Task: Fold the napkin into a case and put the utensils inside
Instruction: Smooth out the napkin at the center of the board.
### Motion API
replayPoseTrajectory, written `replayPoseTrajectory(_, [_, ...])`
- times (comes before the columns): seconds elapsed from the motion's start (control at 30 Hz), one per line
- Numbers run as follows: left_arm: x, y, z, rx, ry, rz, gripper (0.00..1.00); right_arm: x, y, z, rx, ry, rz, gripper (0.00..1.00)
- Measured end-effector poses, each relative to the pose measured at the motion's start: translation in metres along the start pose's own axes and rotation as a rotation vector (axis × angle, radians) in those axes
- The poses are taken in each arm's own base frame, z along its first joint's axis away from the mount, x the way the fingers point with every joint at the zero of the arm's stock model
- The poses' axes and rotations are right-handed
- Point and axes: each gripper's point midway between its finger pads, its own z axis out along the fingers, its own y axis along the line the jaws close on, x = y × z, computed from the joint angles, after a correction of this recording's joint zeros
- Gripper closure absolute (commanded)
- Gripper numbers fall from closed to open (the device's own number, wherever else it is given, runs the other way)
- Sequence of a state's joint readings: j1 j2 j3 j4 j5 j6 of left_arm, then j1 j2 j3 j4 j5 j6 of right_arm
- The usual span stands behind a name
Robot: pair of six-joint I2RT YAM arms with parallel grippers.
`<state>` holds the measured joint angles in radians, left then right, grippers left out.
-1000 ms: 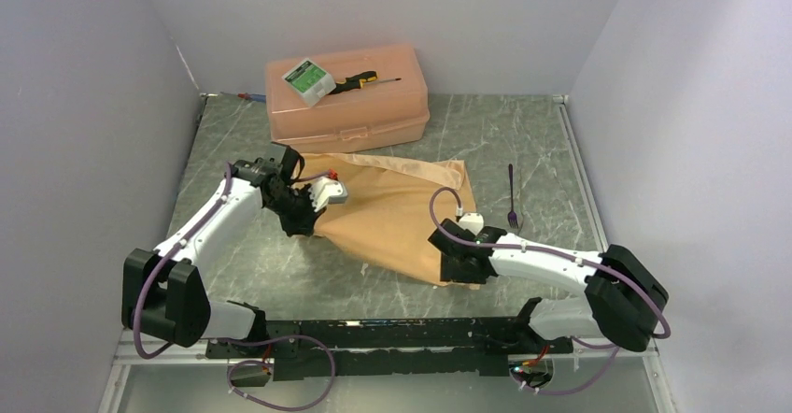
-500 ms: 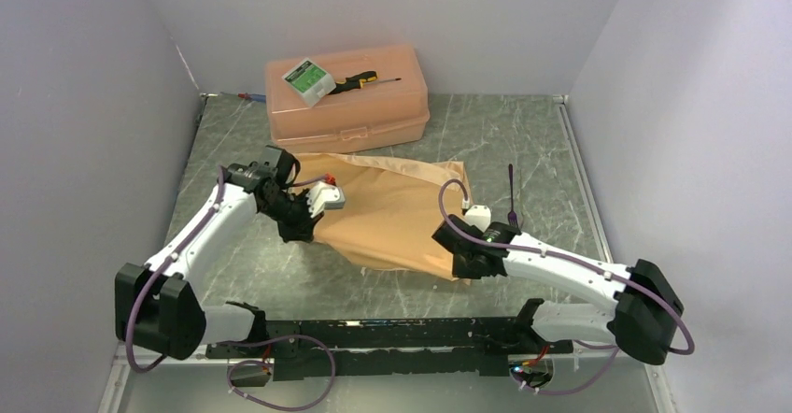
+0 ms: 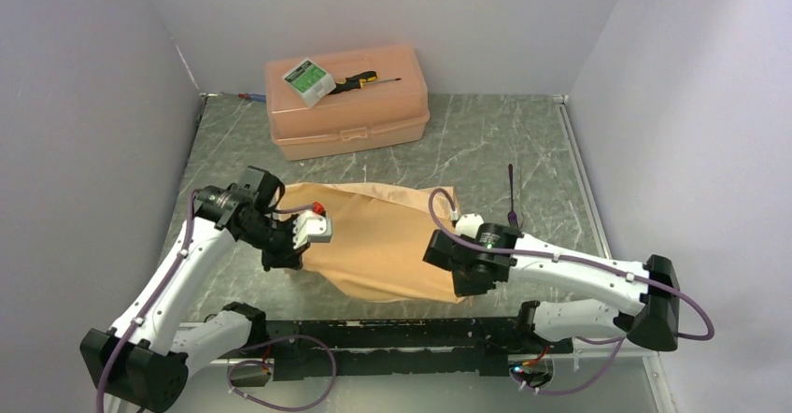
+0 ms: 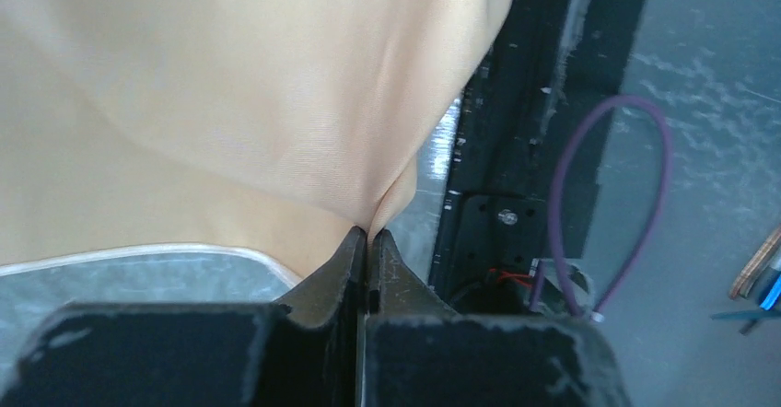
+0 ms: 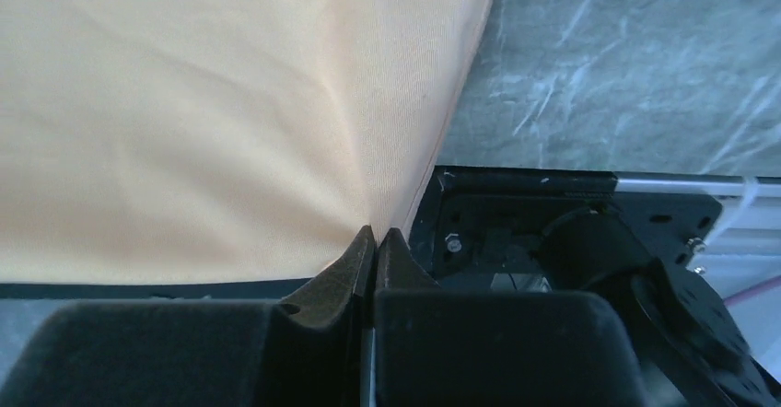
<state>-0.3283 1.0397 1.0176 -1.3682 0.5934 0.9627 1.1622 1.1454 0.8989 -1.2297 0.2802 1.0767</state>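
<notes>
The peach-orange napkin (image 3: 383, 240) hangs spread between my two arms above the near half of the table, sagging in the middle. My left gripper (image 4: 369, 235) is shut on the napkin's (image 4: 230, 85) left corner, the cloth pinched at the fingertips. My right gripper (image 5: 377, 232) is shut on the right corner of the napkin (image 5: 212, 112). In the top view the left gripper (image 3: 283, 257) and the right gripper (image 3: 464, 282) sit at the cloth's two near corners. A dark purple fork (image 3: 512, 198) lies on the table to the right of the cloth, tines toward me. A case shows at the back.
A rigid peach plastic box (image 3: 346, 100) stands at the back, with a green-and-white packet (image 3: 307, 79) and a black-and-yellow screwdriver (image 3: 360, 81) on its lid. The black mounting rail (image 3: 392, 336) runs along the near table edge. Grey walls close in left and right.
The right gripper has shut on the napkin's right corner. Both arms have pulled the cloth toward the near edge, away from the box, and its near edge now hangs lifted between them.
</notes>
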Motion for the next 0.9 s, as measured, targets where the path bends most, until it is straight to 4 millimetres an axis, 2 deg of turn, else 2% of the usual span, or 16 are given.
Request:
replayPoseTrajectory(0.07, [-0.001, 0.01, -0.003, -0.059, 0.004, 0.004, 0.97, -0.012, 0.0, -0.019, 0.004, -0.028, 0.01, 1.0])
replayPoseTrajectory(0.1, [-0.003, 0.017, -0.005, -0.09, 0.005, 0.003, 0.97, -0.024, 0.001, -0.032, -0.001, -0.053, 0.026, 1.0])
replayPoseTrajectory(0.17, [-0.014, 0.042, -0.012, -0.185, 0.003, 0.002, 0.97, -0.063, 0.006, -0.06, -0.026, -0.133, 0.077, 1.0])
replayPoseTrajectory(0.27, [-0.046, 0.093, -0.036, -0.358, -0.037, 0.008, 0.97, -0.128, 0.006, -0.094, -0.042, -0.282, 0.149, 1.0])
replayPoseTrajectory(0.33, [-0.069, 0.123, -0.055, -0.47, -0.078, 0.012, 0.97, -0.158, 0.001, -0.109, -0.026, -0.361, 0.165, 1.0])
replayPoseTrajectory(0.37, [-0.084, 0.14, -0.071, -0.543, -0.108, 0.018, 0.97, -0.168, -0.001, -0.115, -0.017, -0.393, 0.163, 1.0])
replayPoseTrajectory(0.43, [-0.103, 0.159, -0.092, -0.633, -0.155, 0.029, 0.97, -0.176, -0.003, -0.12, -0.003, -0.423, 0.147, 1.0])
replayPoseTrajectory(0.47, [-0.109, 0.162, -0.101, -0.66, -0.174, 0.032, 0.97, -0.176, -0.003, -0.119, 0.003, -0.423, 0.136, 1.0])
replayPoseTrajectory(0.53, [-0.113, 0.158, -0.104, -0.655, -0.19, 0.041, 0.97, -0.166, -0.005, -0.109, 0.016, -0.404, 0.112, 1.0])
replayPoseTrajectory(0.6, [-0.102, 0.143, -0.091, -0.593, -0.175, 0.035, 0.97, -0.142, -0.009, -0.09, 0.037, -0.341, 0.065, 1.0])
replayPoseTrajectory(0.63, [-0.092, 0.134, -0.081, -0.55, -0.157, 0.025, 0.97, -0.126, -0.009, -0.082, 0.045, -0.302, 0.034, 1.0])
replayPoseTrajectory(0.7, [-0.059, 0.108, -0.051, -0.422, -0.083, -0.02, 0.97, -0.096, -0.005, -0.073, 0.048, -0.227, -0.043, 1.0])
replayPoseTrajectory(0.8, [-0.007, 0.06, -0.013, -0.213, 0.046, -0.092, 0.97, -0.049, 0.013, -0.07, -0.015, -0.103, -0.156, 1.0])
replayPoseTrajectory(0.9, [0.016, 0.026, -0.004, -0.099, 0.104, -0.119, 0.97, -0.021, 0.02, -0.071, -0.052, -0.012, -0.207, 1.0])
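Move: The napkin hangs by its two near corners, one in each shut hand. Its middle lies about 12 cm ahead of the left hand, 17 cm to its right and 12 cm lower; from the right hand, about 16 cm ahead, 19 cm left and 8 cm lower. The toolbox stands some 42 cm ahead of the left hand and 12 cm right; the purple fork about 27 cm ahead of the right hand and 12 cm right, on the board. The napkin's near corners, still pinched by both hands, are flung forward and up over the cloth: about 18 cm out and 12 up on the left, 13 out and 16 up on the right, fingers swinging outward some 40 and 25 degrees. Both hands then whip back towards the bases and down, the left nearly to its starting place, the right stopping about 7 cm higher than it began. ##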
